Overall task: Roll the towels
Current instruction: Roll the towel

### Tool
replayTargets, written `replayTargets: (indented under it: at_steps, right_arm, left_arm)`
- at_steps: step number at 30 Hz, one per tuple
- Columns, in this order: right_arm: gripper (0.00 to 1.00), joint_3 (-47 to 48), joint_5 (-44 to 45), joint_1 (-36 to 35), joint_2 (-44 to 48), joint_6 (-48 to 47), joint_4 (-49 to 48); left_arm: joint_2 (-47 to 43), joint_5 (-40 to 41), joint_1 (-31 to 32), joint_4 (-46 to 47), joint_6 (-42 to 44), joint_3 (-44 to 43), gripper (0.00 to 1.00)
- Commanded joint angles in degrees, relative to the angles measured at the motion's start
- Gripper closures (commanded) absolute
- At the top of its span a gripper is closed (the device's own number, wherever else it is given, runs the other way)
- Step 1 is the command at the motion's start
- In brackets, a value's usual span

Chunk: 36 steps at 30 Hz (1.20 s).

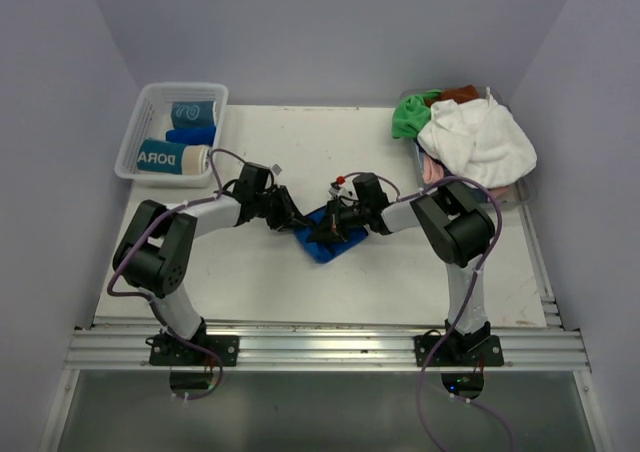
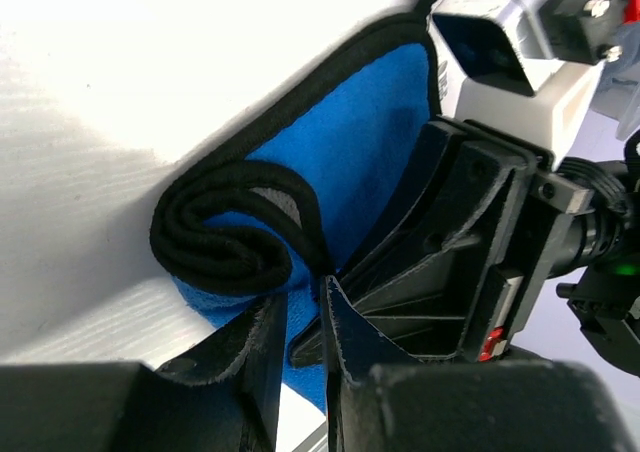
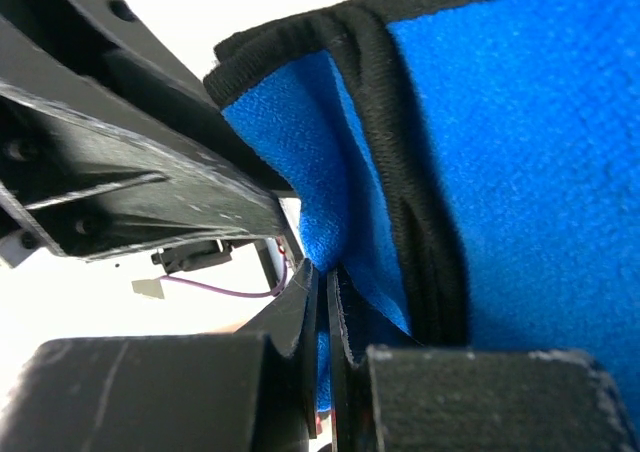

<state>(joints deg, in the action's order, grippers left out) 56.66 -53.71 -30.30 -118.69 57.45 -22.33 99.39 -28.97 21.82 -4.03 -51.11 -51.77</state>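
Note:
A royal blue towel with black edging lies mid-table between the two arms. In the left wrist view the towel has its near end coiled into a small roll. My left gripper has its jaws nearly together, with the rolled edge running in between the tips. My right gripper is shut on a fold of the blue towel, cloth pinched between its fingers. From above, the left gripper and right gripper meet tip to tip over the towel.
A clear mesh basket at the back left holds three rolled towels, one teal and beige. At the back right a bin carries a heap of white, green and pink towels. Walls close in on both sides.

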Motion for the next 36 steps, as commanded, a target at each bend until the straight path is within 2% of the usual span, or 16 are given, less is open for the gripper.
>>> replayTargets:
  at_steps: [1, 9, 10, 12, 13, 16, 19, 28, 33, 36]
  right_arm:
    - [1.0, -0.68, -2.1, 0.16, -0.22, 0.38, -1.58]
    - [0.99, -0.06, 0.27, 0.33, 2.4, -3.92, 5.17]
    - [0.88, -0.06, 0.71, 0.33, 2.85, -5.14, 6.23]
    - [0.76, 0.2, 2.63, 0.16, 4.95, -6.99, 10.17]
    - [0.66, 0.38, 3.17, 0.16, 5.75, -9.52, 11.85]
    - [0.54, 1.43, 5.63, 0.16, 8.99, -14.89, 19.06]
    - [0.5, 2.4, 9.05, -0.1, 11.37, -20.0, 26.44]
    - [0.52, 3.71, 13.54, -2.83, 14.02, -25.72, 34.19]
    - [0.51, 5.56, 14.34, -3.97, 12.53, -25.64, 33.93]
    - [0.55, 5.83, 15.39, -4.06, 12.26, -24.76, 33.75]
  left_arm:
    - [0.8, 3.12, 0.15, 0.44, 2.42, -3.94, 0.77]
    - [8.0, 5.77, 0.15, -2.21, 1.19, -5.36, 0.8]
    - [8.18, 6.46, 0.15, -2.47, 1.19, -5.45, 0.8]
    - [8.62, 7.08, 0.15, -3.17, 1.19, -5.45, 0.8]
    - [8.71, 7.61, 0.06, -3.87, 1.28, -5.54, 0.8]
    - [9.15, 8.05, 0.15, -4.4, 1.37, -5.54, 0.8]
    - [9.94, 8.05, 0.15, -5.11, 1.19, -5.89, 0.8]
    - [11.0, 8.23, 0.15, -5.9, 0.93, -6.15, 0.8]
    - [10.82, 8.49, 0.15, -6.42, 1.01, -6.33, 0.8]
    - [10.73, 8.49, 0.15, -6.43, 1.1, -6.33, 0.8]
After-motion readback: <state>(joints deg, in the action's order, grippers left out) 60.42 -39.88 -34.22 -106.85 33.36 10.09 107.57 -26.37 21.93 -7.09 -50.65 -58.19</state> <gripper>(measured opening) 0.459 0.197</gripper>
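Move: The half-rolled blue towel is at both hands' fingertips. The roll's middle lies about 4 cm back, 2 cm right and 3 cm below the left hand, whose fingers hang at its forward end. From the right hand, already pinching a fold of it, the middle is roughly 1 cm back, level sideways and 2 cm below. The unrolled tail lies about 8 cm right of the left hand, straight across and 4 cm lower, some 6 cm right and 3 cm ahead of the right hand. Down about 3 cm and forward 2 cm goes the left hand, its nearly shut fingers settling on the forward end of the roll and staying there. The right hand dips a little, opens about halfway to release its pinched fold, then eases roughly 3 cm back and 3 cm right with a small bob, fingertips tilting some 15 degrees farther down, and stays open astride the fold. ##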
